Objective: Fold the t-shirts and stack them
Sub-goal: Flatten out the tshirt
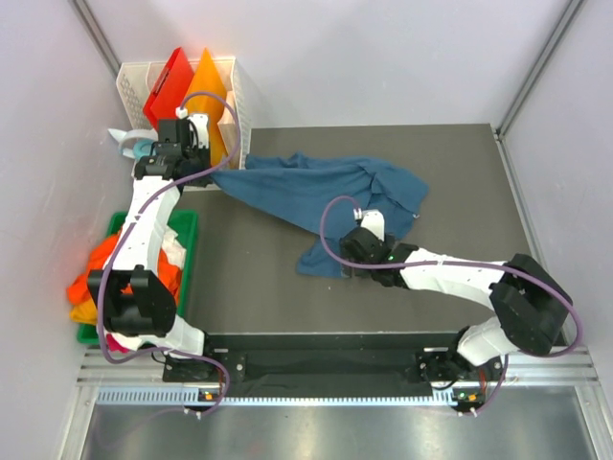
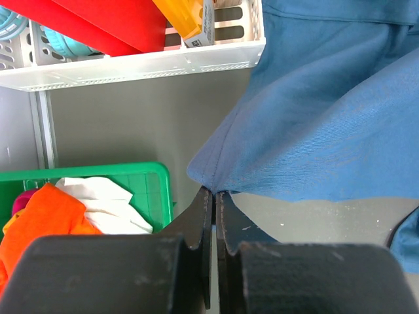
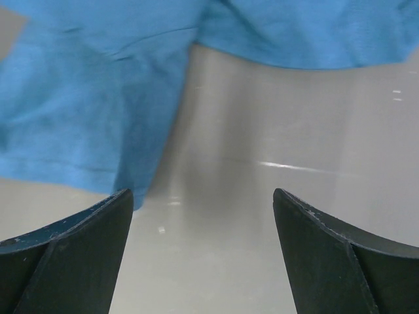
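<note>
A dark teal-blue t-shirt (image 1: 316, 192) lies crumpled and partly spread across the dark table. My left gripper (image 1: 209, 172) is shut on its left corner, lifting that edge off the table beside the white basket. In the left wrist view the closed fingertips (image 2: 215, 191) pinch the hem of the blue t-shirt (image 2: 327, 118). My right gripper (image 1: 352, 257) hovers open by the shirt's lower flap. Its jaws (image 3: 203, 196) stand wide over bare table, and the blue t-shirt (image 3: 85, 111) lies just past the left fingertip. Orange t-shirts (image 1: 86, 278) and a white t-shirt (image 2: 105, 199) sit in the green bin.
A green bin (image 1: 190, 251) stands at the left edge of the table. Behind it, a white basket (image 1: 244, 105) holds red and orange boards (image 1: 172, 81). Grey walls close in the left, right and back sides.
</note>
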Controlling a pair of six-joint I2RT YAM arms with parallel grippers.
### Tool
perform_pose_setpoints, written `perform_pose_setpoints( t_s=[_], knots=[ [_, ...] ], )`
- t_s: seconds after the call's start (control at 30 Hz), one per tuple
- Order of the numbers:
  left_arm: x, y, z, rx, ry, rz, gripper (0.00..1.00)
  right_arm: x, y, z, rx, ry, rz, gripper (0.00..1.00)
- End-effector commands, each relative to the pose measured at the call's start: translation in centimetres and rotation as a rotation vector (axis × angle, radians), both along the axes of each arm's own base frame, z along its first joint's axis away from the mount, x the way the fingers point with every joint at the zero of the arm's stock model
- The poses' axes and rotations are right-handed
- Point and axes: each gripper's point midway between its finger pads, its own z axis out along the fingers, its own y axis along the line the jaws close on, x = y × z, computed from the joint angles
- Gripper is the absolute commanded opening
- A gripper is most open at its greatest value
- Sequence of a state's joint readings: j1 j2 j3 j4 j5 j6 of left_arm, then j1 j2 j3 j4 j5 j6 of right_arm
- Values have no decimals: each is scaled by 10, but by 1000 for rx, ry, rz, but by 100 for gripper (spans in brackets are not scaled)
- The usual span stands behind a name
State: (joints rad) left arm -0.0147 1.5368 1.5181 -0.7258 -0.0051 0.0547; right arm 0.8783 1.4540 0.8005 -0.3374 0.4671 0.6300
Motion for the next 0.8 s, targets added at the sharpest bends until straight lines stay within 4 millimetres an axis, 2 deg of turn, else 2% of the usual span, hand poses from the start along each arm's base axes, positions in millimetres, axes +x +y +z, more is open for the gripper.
perform_pose_setpoints(
  t_s=[0.0,0.17,0.3,0.37,0.43,0.47,0.53,0.57,0.67,0.73,0.77],
  knots=[
    [7,3,13,10,-57,4,0,8,36,21,113,-49,34,87],
    [7,3,13,9,-59,1,0,4,44,9,109,-24,39,87],
    [6,5,15,24,-63,0,0,9,50,18,152,-55,28,86],
    [6,7,19,37,-74,3,0,19,41,36,139,-124,-20,86],
    [5,9,22,48,-85,6,0,30,18,49,98,-178,-91,86],
    [5,11,25,55,-94,12,0,44,-2,54,99,-184,-151,86],
    [5,11,31,58,-107,15,0,53,-22,50,87,-140,-195,85],
    [6,12,34,58,-112,19,0,63,-39,42,51,-123,-225,84],
    [5,10,39,42,-117,13,0,78,-55,33,1,-100,-247,83],
    [5,7,39,30,-115,6,0,86,-56,33,8,-97,-257,83],
    [4,7,38,27,-114,5,0,90,-58,25,1,-78,-264,83]
  ],
)
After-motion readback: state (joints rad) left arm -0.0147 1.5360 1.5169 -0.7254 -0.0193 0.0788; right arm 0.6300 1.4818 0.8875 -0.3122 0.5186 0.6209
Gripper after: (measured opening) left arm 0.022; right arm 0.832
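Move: The right hand is open just above the table, some 3 cm up. The t-shirt's near right corner lies about 9 cm ahead of it and 10 cm to its right, and the white tag on the shirt's right edge about 14 cm ahead and 12 cm to the right. The folded-over tail lies about 4 cm ahead and 8 cm to its left. From the left hand, the near right corner is roughly 44 cm to the right, 7 cm back and 20 cm below. The right hand first edges 2–3 cm left towards the tail, then turns back and sweeps forward and right, away from the tail towards the near right corner, ending about 7 cm farther out and 6 cm to the right, risen some 3 cm. It turns about 15 degrees clockwise on the way with its fingers kept wide open, while the left hand stays put, still pinching the shirt's left corner up off the table. ##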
